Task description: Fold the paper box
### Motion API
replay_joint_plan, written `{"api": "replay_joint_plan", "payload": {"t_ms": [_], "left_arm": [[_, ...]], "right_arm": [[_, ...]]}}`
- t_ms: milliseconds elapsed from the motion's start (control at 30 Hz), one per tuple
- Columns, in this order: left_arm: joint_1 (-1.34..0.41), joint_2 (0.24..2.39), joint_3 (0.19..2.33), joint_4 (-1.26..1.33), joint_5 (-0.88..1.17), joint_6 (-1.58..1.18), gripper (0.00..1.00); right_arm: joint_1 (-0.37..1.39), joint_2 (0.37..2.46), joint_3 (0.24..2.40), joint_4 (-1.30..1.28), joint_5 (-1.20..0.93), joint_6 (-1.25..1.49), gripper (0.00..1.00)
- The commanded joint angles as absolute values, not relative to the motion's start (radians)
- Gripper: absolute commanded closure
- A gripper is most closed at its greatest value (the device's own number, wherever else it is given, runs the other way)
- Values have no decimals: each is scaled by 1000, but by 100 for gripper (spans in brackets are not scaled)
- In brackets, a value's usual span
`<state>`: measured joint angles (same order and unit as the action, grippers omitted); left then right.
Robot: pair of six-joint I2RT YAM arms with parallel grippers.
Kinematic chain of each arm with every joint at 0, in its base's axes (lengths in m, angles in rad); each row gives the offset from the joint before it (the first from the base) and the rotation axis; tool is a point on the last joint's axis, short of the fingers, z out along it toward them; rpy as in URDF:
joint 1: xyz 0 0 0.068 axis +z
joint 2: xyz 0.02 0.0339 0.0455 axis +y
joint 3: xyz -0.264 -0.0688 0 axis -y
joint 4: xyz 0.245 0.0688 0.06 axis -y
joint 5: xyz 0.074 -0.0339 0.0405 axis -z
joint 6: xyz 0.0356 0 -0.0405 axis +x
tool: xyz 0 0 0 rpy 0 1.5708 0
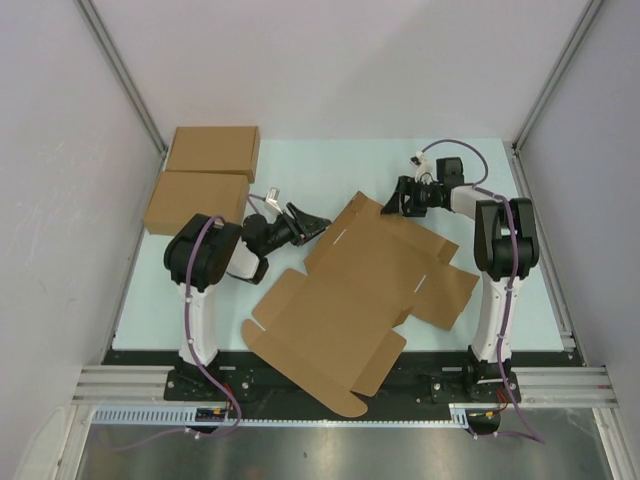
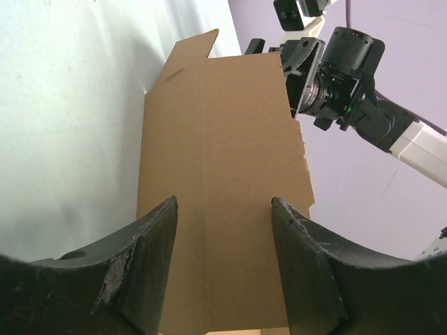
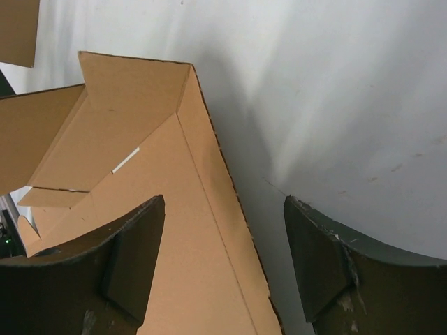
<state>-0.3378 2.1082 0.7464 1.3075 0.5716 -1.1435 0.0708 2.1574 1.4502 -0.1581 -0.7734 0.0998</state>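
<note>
The paper box (image 1: 360, 290) lies unfolded in the middle of the table as a large brown die-cut sheet with tabs and slits. My left gripper (image 1: 308, 222) stands open at the sheet's far left edge. In the left wrist view its jaws (image 2: 223, 209) frame the brown sheet (image 2: 223, 139) without pinching it. My right gripper (image 1: 393, 202) is open at the sheet's far corner. In the right wrist view the gripper (image 3: 225, 209) straddles the cardboard's (image 3: 174, 230) ragged edge, one finger over the sheet and one over the table. A far flap (image 3: 119, 118) tilts upward.
Two made-up brown flat boxes (image 1: 212, 150) (image 1: 197, 200) sit at the back left of the pale table (image 1: 330, 165). The right arm's wrist (image 2: 335, 70) shows just beyond the sheet in the left wrist view. White walls close in the back and sides.
</note>
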Motion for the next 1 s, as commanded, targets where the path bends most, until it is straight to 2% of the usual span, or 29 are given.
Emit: {"api": "replay_joint_plan", "payload": {"t_ms": [0,133,300,467,567,667,700,800,967], "left_arm": [[-336,2112,753,1726,584,-1126,38],[-336,2118,758,1726,584,-1129,38],[-336,2118,759,1726,586,-1129,38],[-336,2122,761,1726,586,-1134,38],[-337,2126,762,1726,588,-1135,38],[-336,2126,762,1726,586,-1137,38],[-336,2126,764,1726,586,-1138,38],[-336,2118,764,1726,581,-1140,38],[-337,2088,764,1726,572,-1141,38]], "right_arm": [[84,2189,1497,-201,-804,67,27],[95,2195,1508,-216,-801,61,34],[110,2201,1513,-245,-796,45,52],[124,2201,1509,-271,-792,28,58],[133,2201,1508,-284,-789,23,68],[144,2184,1497,-294,-758,15,87],[149,2174,1494,-299,-743,14,98],[184,2090,1497,-328,-577,2,100],[343,1874,1500,-374,-88,-141,100]]}}
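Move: The paper box's far edge, standing between the right hand's open fingers, has its pinch spot about 2 cm back and 2 cm left of the hand point and 2 cm below it. From that hand, the edge's upturned left corner is some 3 cm ahead and 7 cm left, its right corner 9 cm back and 14 cm right, and the white slot 7 cm back and 11 cm left. From the left hand, the pinch spot is roughly 3 cm ahead, 13 cm right and 4 cm below. The right hand eases left and back, about 3 cm on the slant, sinking a little over 1 cm along the far edge of the paper box while its wide-open fingers close and pinch that edge. With the fingers shut it then turns upward, rising about 2 cm and still edging left, the wrist rolling some 15 degrees so that its left side drops, and it keeps hold of the cardboard. ##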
